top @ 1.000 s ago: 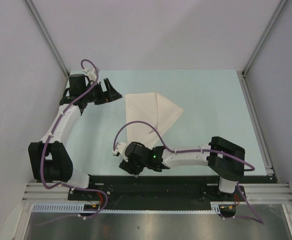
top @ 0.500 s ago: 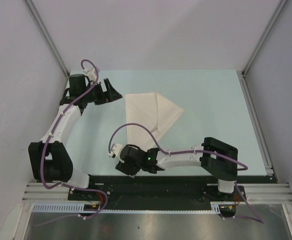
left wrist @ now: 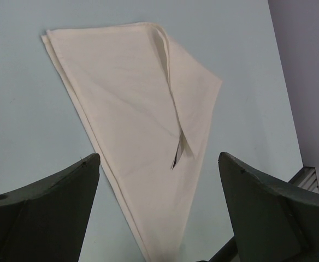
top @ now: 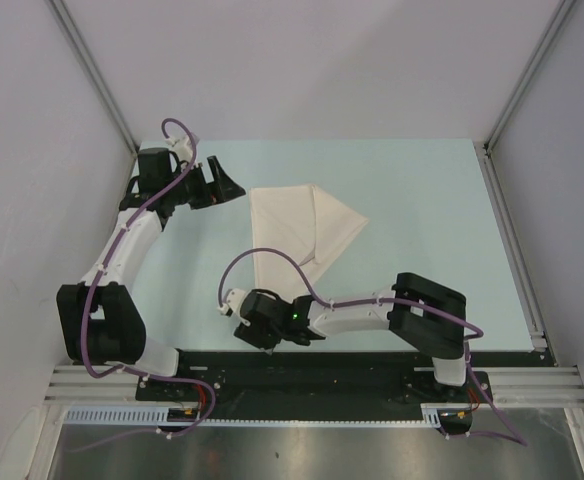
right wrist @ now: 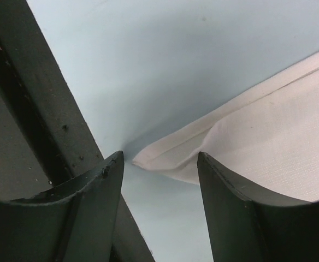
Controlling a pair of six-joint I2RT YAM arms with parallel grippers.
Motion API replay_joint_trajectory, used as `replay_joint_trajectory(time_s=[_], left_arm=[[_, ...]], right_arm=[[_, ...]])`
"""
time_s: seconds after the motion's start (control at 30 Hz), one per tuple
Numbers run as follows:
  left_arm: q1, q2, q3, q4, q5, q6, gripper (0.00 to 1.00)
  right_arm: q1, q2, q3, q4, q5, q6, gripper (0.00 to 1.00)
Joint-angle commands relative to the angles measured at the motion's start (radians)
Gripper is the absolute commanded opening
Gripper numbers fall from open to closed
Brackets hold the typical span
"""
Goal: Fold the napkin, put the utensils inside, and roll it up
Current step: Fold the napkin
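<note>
The white napkin (top: pixel 297 225) lies folded into a long triangle on the pale table, one flap lapped over its right side. My left gripper (top: pixel 227 180) hovers open at the napkin's far-left corner, and its wrist view looks down on the napkin (left wrist: pixel 132 109) between wide-spread fingers (left wrist: pixel 50 202). My right gripper (top: pixel 264 345) is down at the napkin's near tip, by the table's front edge. It is open, with the layered napkin corner (right wrist: pixel 165 158) lying between its fingers, unclamped. A thin dark sliver (left wrist: pixel 177 158) shows under the flap; I cannot tell whether it is the utensils.
A black rail (top: pixel 352 365) runs along the table's near edge, just beside the right gripper (right wrist: pixel 160 158). Grey walls close in the left, the far side and the right. Bare table (top: pixel 422 200) lies right of the napkin.
The right arm has swung a little to the left, carrying its gripper leftward along the front edge. The left arm and the napkin have not moved.
</note>
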Motion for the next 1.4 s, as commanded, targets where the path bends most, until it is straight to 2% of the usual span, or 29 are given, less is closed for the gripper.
replay_joint_trajectory(time_s=[0.0, 0.1, 0.2, 0.37, 0.5, 0.6, 0.73, 0.9, 1.1, 1.2, 1.37], left_arm=[[0.009, -0.021, -0.005, 0.033, 0.04, -0.014, 0.94], [0.009, -0.019, -0.007, 0.037, 0.054, -0.018, 0.94], [0.009, -0.016, -0.007, 0.042, 0.061, -0.023, 0.93], [0.045, -0.01, -0.011, 0.053, 0.083, -0.033, 0.93], [0.051, -0.005, -0.013, 0.057, 0.095, -0.038, 0.94], [0.058, -0.007, -0.013, 0.057, 0.092, -0.037, 0.94], [0.068, -0.005, -0.013, 0.054, 0.091, -0.032, 0.94], [0.069, 0.005, -0.014, 0.054, 0.094, -0.032, 0.94], [0.069, 0.045, -0.007, 0.04, 0.101, -0.029, 0.93], [0.071, 0.056, -0.007, 0.04, 0.107, -0.029, 0.94], [0.071, 0.071, -0.007, 0.036, 0.106, -0.024, 0.94]], right_arm=[[-0.012, 0.017, 0.009, 0.028, -0.007, -0.017, 0.6], [-0.015, 0.02, 0.006, 0.032, -0.005, -0.019, 0.56], [-0.021, 0.026, 0.007, 0.034, -0.011, -0.017, 0.35], [-0.04, 0.026, 0.015, 0.028, -0.04, -0.016, 0.24], [-0.075, -0.002, 0.024, 0.026, -0.098, 0.006, 0.07], [-0.13, -0.034, 0.036, 0.023, -0.171, 0.05, 0.02], [-0.245, -0.13, 0.041, 0.031, -0.268, 0.121, 0.0], [-0.496, -0.201, 0.033, 0.046, -0.37, 0.167, 0.0], [-0.785, -0.209, 0.032, 0.055, -0.464, 0.188, 0.0], [-0.895, -0.192, 0.03, 0.068, -0.505, 0.196, 0.0], [-0.984, -0.161, 0.016, 0.107, -0.563, 0.205, 0.0]])
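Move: The napkin's near corner lies between the right hand's open fingertips, about 1 cm ahead and almost level in height. The knife's exposed tip is some 22 cm ahead and 11 cm right, and the napkin's right corner about 34 cm ahead and 27 cm right. From the idle left hand, that near corner is some 35 cm back, 9 cm right and 20 cm below. Right hand pinches the near corner, then sweeps it some 27 cm forward, 19 right, 10 up, turning clockwise. ##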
